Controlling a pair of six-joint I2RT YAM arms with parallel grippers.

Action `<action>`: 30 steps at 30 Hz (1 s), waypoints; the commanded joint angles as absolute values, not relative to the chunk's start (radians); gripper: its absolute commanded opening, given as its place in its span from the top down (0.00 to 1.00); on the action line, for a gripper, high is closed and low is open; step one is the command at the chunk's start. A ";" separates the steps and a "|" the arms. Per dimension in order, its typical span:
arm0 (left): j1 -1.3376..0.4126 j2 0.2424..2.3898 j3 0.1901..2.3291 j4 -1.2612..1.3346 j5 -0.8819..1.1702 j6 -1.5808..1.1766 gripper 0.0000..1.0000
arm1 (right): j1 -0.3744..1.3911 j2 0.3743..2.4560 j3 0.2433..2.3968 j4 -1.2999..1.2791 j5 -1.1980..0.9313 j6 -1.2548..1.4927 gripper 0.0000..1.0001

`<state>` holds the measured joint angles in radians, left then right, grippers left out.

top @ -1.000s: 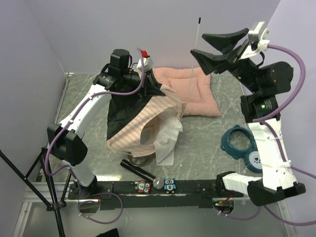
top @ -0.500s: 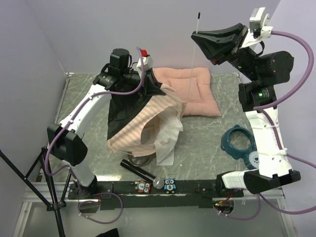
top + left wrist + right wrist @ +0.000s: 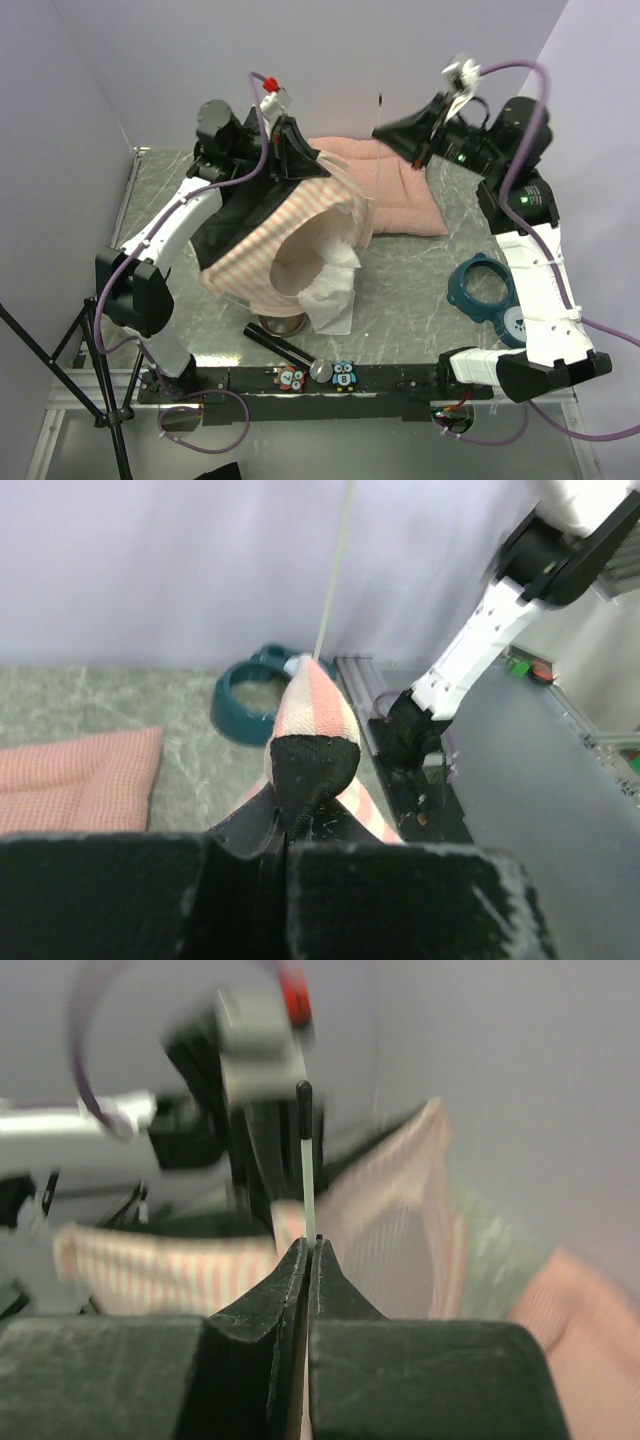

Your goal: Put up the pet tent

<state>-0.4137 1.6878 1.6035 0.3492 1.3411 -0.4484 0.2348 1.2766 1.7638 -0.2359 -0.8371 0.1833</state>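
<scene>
The pet tent [image 3: 270,250], pink-and-white striped with a black floor and white mesh, lies half raised at the table's middle left. My left gripper [image 3: 291,152] is shut on a back corner of it; the left wrist view shows that black-tipped corner [image 3: 305,770] pinched between the jaws [image 3: 292,825]. A thin white pole [image 3: 377,150] with a black tip stands up from the tent's right edge. My right gripper [image 3: 392,131] is shut on this pole. In the right wrist view the pole [image 3: 307,1175] rises straight out of the closed fingertips [image 3: 312,1247], with the tent [image 3: 390,1215] behind.
A pink quilted cushion [image 3: 405,190] lies behind the tent at the back right. A teal ring [image 3: 480,285] and bowl sit beside the right arm. A metal bowl [image 3: 283,326], a black cylinder [image 3: 285,347] and owl figures [image 3: 343,376] are near the front edge.
My right gripper swung down and left and shut on the pole. My left gripper lifted the tent corner a little, and the tent's opening spread wider.
</scene>
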 commanded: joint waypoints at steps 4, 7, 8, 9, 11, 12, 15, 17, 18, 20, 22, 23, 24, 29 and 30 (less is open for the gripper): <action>-0.361 1.712 1.683 1.166 1.379 -1.144 0.99 | 0.221 1.216 1.582 -0.727 -0.900 -0.017 1.00; -0.354 1.698 1.683 1.128 1.373 -1.103 0.99 | 0.221 1.230 1.566 -0.830 -0.940 -0.086 1.00; -0.353 1.700 1.683 1.138 1.373 -1.114 0.99 | 0.222 1.236 1.565 -0.847 -0.954 -0.100 1.00; -0.354 1.703 1.683 1.150 1.371 -1.129 0.99 | 0.224 1.241 1.565 -0.863 -0.960 -0.109 1.00; -0.356 1.704 1.678 1.152 1.365 -1.137 0.99 | 0.230 1.255 1.569 -0.880 -0.971 -0.132 1.00; -0.356 1.701 1.672 1.143 1.362 -1.132 0.99 | 0.235 1.258 1.569 -0.882 -0.973 -0.141 1.00; -0.368 1.698 1.661 1.129 1.351 -1.127 0.99 | 0.248 1.278 1.586 -0.874 -0.989 -0.158 1.00; -0.391 1.692 1.646 1.134 1.344 -1.132 0.99 | 0.253 1.290 1.601 -0.841 -1.011 -0.146 1.00; -0.403 1.687 1.632 1.131 1.341 -1.126 0.99 | 0.253 1.284 1.595 -0.794 -1.020 -0.126 1.00; -0.425 1.680 1.606 1.131 1.335 -1.117 0.99 | 0.253 1.253 1.559 -0.657 -1.025 -0.066 1.00; -0.429 1.683 1.594 1.152 1.331 -1.135 0.99 | 0.253 1.223 1.529 -0.542 -1.037 -0.017 1.00; -0.422 1.689 1.597 1.172 1.328 -1.156 0.99 | 0.250 1.201 1.519 -0.507 -1.045 -0.005 0.98; -0.413 1.695 1.601 1.183 1.325 -1.173 0.99 | 0.252 1.177 1.503 -0.473 -1.046 -0.002 0.86; -0.376 1.713 1.624 1.186 1.331 -1.190 0.99 | 0.249 1.054 1.459 -0.341 -1.020 0.043 0.51; -0.374 1.715 1.623 1.186 1.331 -1.192 0.99 | 0.249 1.036 1.459 -0.309 -1.014 0.060 0.47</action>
<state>-0.3962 1.7363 1.5879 1.1217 1.3579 -1.1496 0.2489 1.1465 1.4475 -0.5198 -1.0065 0.0101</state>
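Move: The right hand already grips the rod near its capped top; the tent corner beside the rod is about 17 cm below that hand, some 3 cm back and level sideways. From that hand the pink cushion lies on the table roughly 15 cm ahead and 4 cm right, the teal stand about 8 cm back and 28 cm right. The left hand holds the tent's black-edged fabric; the corner by the rod lies about 8 cm to its right, 4 cm back and slightly below. Drive the right gripper down about 16 cm along the tent's right side with the rod in its shut fingers, drawing back slightly and tipping the fingers some 30 degrees downward. Then open them about halfway, let go of the rod, and ease up and back a few centimetres. Meanwhile keep the left gripper clamped on the fabric and raise it about 4.5 cm, drifting back. ##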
